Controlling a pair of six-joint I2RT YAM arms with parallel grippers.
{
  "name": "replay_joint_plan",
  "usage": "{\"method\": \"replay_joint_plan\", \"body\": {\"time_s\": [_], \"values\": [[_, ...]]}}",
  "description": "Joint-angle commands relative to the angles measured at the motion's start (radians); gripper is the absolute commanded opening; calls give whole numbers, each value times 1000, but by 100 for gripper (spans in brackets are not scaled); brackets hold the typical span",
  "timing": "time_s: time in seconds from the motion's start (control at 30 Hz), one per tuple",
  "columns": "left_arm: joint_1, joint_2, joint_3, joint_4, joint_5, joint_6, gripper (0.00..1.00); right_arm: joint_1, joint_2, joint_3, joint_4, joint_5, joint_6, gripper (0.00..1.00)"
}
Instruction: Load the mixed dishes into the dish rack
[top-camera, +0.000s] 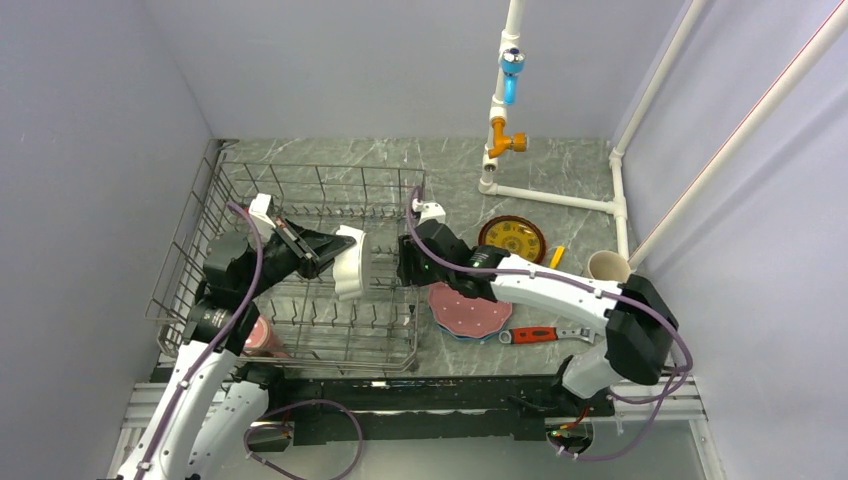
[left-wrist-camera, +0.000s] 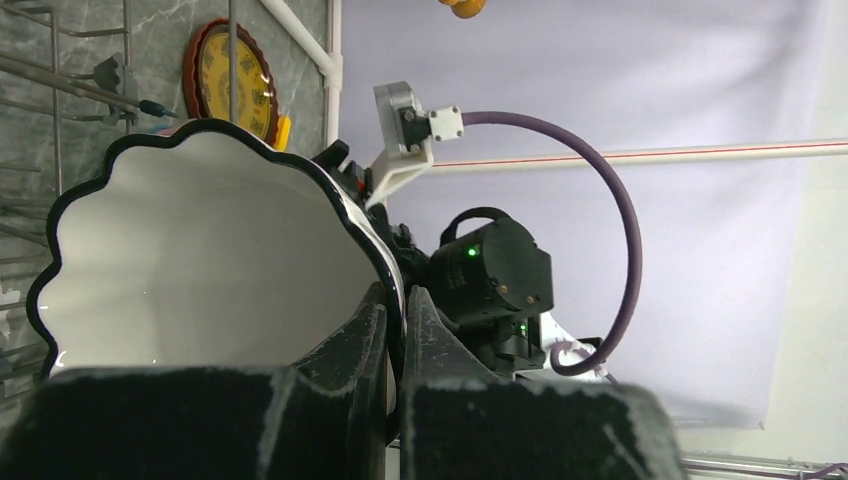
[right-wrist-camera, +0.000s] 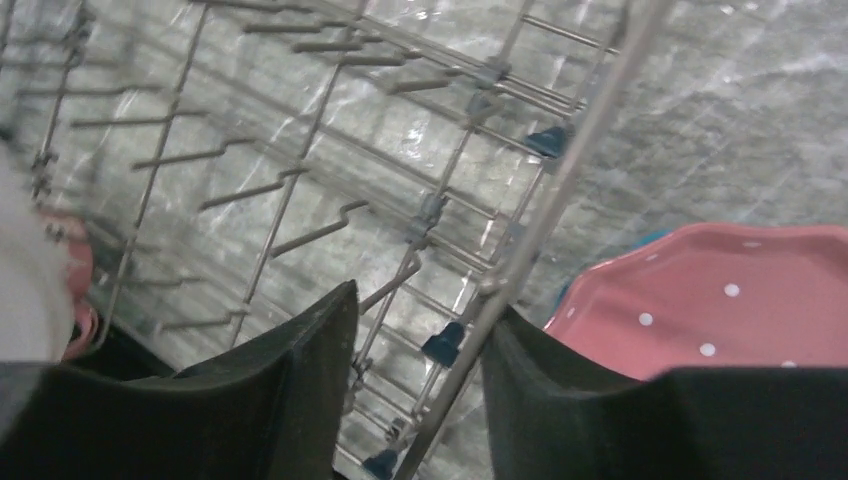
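My left gripper (top-camera: 333, 250) is shut on the rim of the white scalloped bowl (top-camera: 350, 262), which hangs on edge over the middle of the dish rack (top-camera: 300, 190). In the left wrist view the fingers (left-wrist-camera: 372, 320) pinch the bowl's dark-edged rim (left-wrist-camera: 200, 260). My right gripper (top-camera: 408, 268) is at the rack's right wall, open. Its jaws straddle the top rim wire (right-wrist-camera: 560, 190), which lies against the right finger. The pink scalloped plate (top-camera: 468, 310) lies on a blue plate just right of the rack. A pink mug (top-camera: 262, 338) sits in the rack's near left corner.
On the table right of the rack lie a red-brown plate with a yellow centre (top-camera: 512, 238), a yellow screwdriver (top-camera: 557, 256), a cream cup (top-camera: 608, 266) and a red-handled wrench (top-camera: 540, 334). White pipework (top-camera: 555, 195) with valves stands at the back right.
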Motion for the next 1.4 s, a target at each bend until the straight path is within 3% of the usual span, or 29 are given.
{"method": "replay_joint_plan", "body": {"time_s": [0.0,0.07,0.2,0.43,0.7,1.03,1.37], "values": [[4,-2,21,84,33,-43,0,-2,42,71,82,126,71,33],[4,-3,16,87,18,-40,0,-7,81,103,79,178,101,15],[4,-4,31,50,-14,-4,0,-20,174,220,16,234,153,0],[5,30,16,112,-7,-29,0,-28,241,324,-12,262,189,0],[4,101,-173,520,12,-213,0,-44,232,275,72,188,125,0],[2,185,-224,777,-14,-296,0,-64,224,230,125,132,132,0],[-20,231,-204,748,2,-365,0,-68,230,229,138,124,146,0]]}}
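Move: The dish rack's right side rail runs between the right hand's half-open fingers, about 2 cm ahead and 1 cm right of the hand point, 1 cm below it. The pink plate lies some 15 cm right of that hand and 1 cm back, 13 cm lower. The left hand holds the white bowl by its rim; the rack's right-hand tines lie roughly 5 cm ahead of it, 2 cm right and 25 cm below. The pink mug is about 22 cm left and 8 cm back of the left hand, 27 cm below. The rack's right side rail is pinched as the right fingers close on it, the hand sweeping about 7 cm forward and turning nearly 20 degrees clockwise, then creeping slightly farther forward and left with its grip kept. Over the rack, the left hand carries the bowl some 5 cm forward, dipping about 6 cm, then rising roughly half of that, and rolls a little so its left side drops. ##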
